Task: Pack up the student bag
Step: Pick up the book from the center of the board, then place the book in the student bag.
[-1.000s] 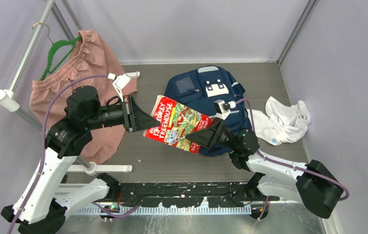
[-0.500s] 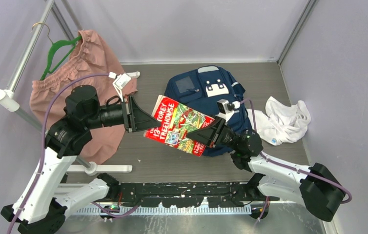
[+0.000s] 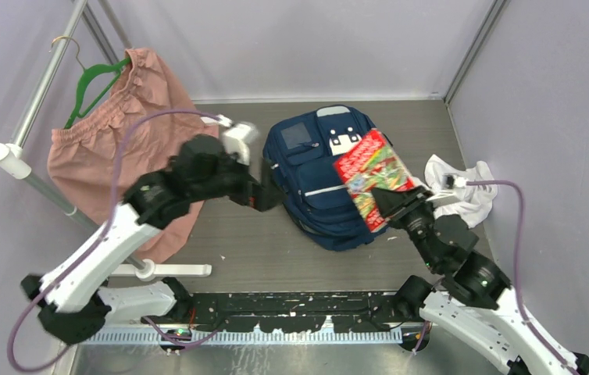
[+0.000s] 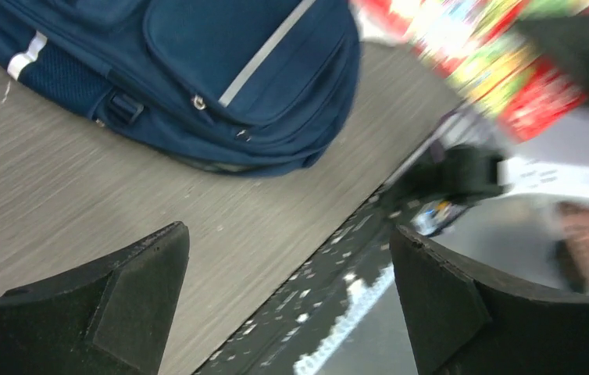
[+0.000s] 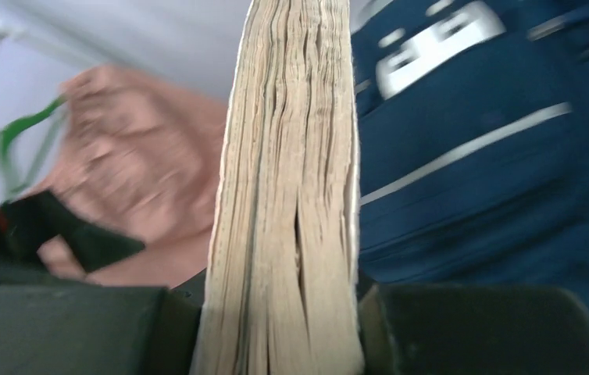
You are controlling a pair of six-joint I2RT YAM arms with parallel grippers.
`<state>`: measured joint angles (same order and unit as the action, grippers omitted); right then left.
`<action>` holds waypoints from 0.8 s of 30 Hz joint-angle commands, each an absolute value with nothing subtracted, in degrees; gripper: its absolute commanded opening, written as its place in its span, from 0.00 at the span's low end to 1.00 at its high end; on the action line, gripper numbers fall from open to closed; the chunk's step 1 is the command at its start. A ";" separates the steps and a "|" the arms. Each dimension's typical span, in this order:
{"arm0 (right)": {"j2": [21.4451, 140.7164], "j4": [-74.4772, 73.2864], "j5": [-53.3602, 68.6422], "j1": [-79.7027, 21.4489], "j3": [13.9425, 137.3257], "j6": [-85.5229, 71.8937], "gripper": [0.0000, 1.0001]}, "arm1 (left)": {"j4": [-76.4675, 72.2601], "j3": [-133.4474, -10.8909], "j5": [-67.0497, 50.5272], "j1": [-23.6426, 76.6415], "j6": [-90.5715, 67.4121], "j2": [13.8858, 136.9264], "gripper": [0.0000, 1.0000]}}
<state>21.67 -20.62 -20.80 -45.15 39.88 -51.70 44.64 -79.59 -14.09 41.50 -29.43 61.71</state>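
Note:
The student bag point(image 3: 311, 183), a navy backpack with white stripes, lies flat in the middle of the table. A red paperback book point(image 3: 368, 173) hangs tilted over the bag's right side, with my right gripper point(image 3: 389, 205) shut on its lower edge. In the right wrist view the book's page edges point(image 5: 287, 180) stand squeezed between both fingers, and the bag point(image 5: 487, 156) lies behind. My left gripper point(image 3: 269, 197) is open and holds nothing, just left of the bag. Its wrist view shows the bag's bottom end point(image 4: 229, 86) beyond the spread fingers point(image 4: 127, 305).
Pink shorts point(image 3: 119, 148) hang on a green hanger point(image 3: 92, 82) from a rail point(image 3: 41, 86) at the left. A crumpled white cloth point(image 3: 463, 191) lies right of the bag. Walls close in the back and both sides.
The left gripper let go of the book, opened wide and swung right to the bag's left side. The right gripper closed on the book and carried it right, over the bag.

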 commanded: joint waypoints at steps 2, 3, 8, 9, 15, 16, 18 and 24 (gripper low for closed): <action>24.35 -51.35 -51.31 -45.03 55.75 -41.06 0.01 | 43.51 -79.69 16.92 58.74 -14.44 72.08 1.00; 24.72 -54.29 -54.18 -45.06 57.68 -41.11 0.01 | 41.16 -79.05 19.07 61.36 -11.63 73.43 1.00; 25.97 -62.86 -60.66 -45.09 62.86 -42.31 0.01 | 23.77 -73.96 31.41 74.70 8.28 81.32 1.00; 26.21 -63.61 -60.71 -45.09 63.14 -42.76 0.01 | 22.38 -74.03 32.85 75.60 9.96 84.13 1.00; 24.75 -64.29 -60.03 -45.07 62.76 -42.46 0.01 | 12.99 -75.33 39.05 80.35 17.46 97.22 1.00; 24.44 -64.45 -59.98 -45.09 62.94 -42.38 0.01 | 11.30 -75.48 39.74 81.05 18.51 98.82 1.00; 23.46 -64.46 -60.17 -45.09 63.43 -42.41 0.01 | 9.06 -76.17 41.45 81.47 19.70 102.32 1.00; 21.55 -64.06 -59.09 -45.16 63.16 -42.28 0.01 | 5.32 -80.42 49.42 80.78 23.38 111.85 1.00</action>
<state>22.52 -66.35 -56.53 -45.10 60.97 -42.39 12.97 -75.53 41.30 81.28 19.42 108.71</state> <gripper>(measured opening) 0.273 0.996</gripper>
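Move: The left hand, empty and wide open, has the backpack's near edge with its zip about 19 cm to its right, roughly level with it fore and aft and some 24 cm below; the bag's middle is about 18 cm right, 14 ahead and 27 down. From the right hand, which still holds the red book, the white cloth lies around 25 cm right, 10 ahead and 28 down, and the backpack's middle 8 cm left, 14 ahead and 26 down. Still pinching the red book, the right hand swings it off to the right by some 17 cm, at near constant height, clear of the backpack and towards the white cloth, turning about 30 degrees clockwise while rolling left side down. The open left hand drops roughly 23 cm and sweeps about 17 cm right to the backpack's near edge, rolling left side up so its fingers come round either side of the zip; contact can't be made out. ##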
